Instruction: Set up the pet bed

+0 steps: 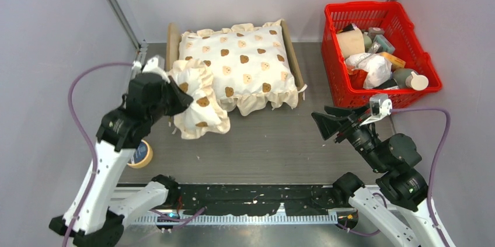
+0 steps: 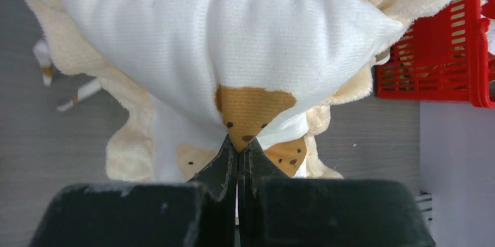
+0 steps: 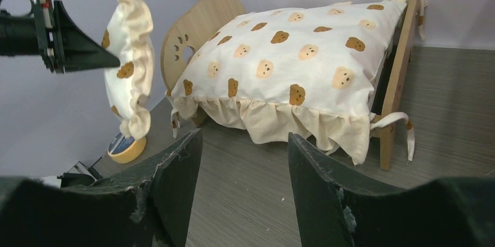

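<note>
The pet bed (image 1: 171, 41) is a light-wood frame at the back of the table, its paw-cutout headboard (image 3: 195, 28) on the left. A cream bear-print ruffled cushion (image 1: 240, 63) lies over it and hides the base. My left gripper (image 1: 187, 100) is shut on the middle of the small bear-print pillow (image 1: 199, 110). The pillow hangs off the table, just in front of the headboard end. In the left wrist view the fingertips pinch the fabric (image 2: 240, 145). My right gripper (image 1: 322, 123) stands open over the bare table, right of the bed, holding nothing (image 3: 245, 139).
A red basket (image 1: 362, 6) full of assorted items stands at the back right. A roll of yellow tape (image 1: 141, 155) lies by the left arm, under the hanging pillow. Grey walls close in the left, back and right sides.
</note>
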Controlling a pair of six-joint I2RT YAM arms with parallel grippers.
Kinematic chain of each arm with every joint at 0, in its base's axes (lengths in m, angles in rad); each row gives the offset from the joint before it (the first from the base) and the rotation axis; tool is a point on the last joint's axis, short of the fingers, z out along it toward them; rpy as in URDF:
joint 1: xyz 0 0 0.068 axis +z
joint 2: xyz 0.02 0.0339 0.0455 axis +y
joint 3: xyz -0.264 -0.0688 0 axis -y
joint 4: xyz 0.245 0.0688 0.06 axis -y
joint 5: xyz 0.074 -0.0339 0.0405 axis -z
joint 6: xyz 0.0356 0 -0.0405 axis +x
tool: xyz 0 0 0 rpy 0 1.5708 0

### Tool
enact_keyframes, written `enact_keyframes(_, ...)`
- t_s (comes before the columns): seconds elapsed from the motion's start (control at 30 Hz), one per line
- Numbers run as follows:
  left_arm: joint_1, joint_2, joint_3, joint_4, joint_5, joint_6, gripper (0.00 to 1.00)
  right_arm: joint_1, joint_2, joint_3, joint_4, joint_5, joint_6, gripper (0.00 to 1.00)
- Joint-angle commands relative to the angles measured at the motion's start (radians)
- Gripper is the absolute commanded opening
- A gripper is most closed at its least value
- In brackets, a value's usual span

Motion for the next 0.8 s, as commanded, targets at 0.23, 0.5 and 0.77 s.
enact_keyframes(0.23, 0.143, 0.759, 1.012, -0.354, 0.136, 0.44, 0.0, -0.003, 0.051, 0.061, 0.006, 0.047, -0.029, 0.61)
enact_keyframes(0.5, 0.297, 0.939, 1.061, -0.322, 0.359, 0.453, 0.0, -0.001, 0.064, 0.086, -0.032, 0.066, -0.04, 0.62)
enact_keyframes(0.77, 0.366, 1.052, 1.059, -0.289, 0.434, 0.473, 0.0, -0.001, 0.069, 0.068, -0.031, 0.08, -0.039, 0.62)
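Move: The left hand already holds the small pillow pinched off the table; its place, the head end of the bed beside the headboard, lies about 23 cm ahead, hardly 1 cm left and some 14 cm lower. The headboard's middle is about 23 cm ahead and 12 cm left of the hand, the big cushion's middle about 23 cm ahead and 20 cm right, both also some 14 cm lower. From the idle right hand that head end lies roughly 31 cm ahead, 56 cm left and 19 cm below. Keeping the small pillow pinched between shut fingers, the left hand swings it forward about 20 cm in an arc, up some 9 cm at first and then back down as far, to bring it in over the bed's head end just right of the headboard. The reach starts fast and slows as it sinks, while the wrist rolls its left side up a little, turns about 10 degrees clockwise and at the last tips the fingers farther down. ##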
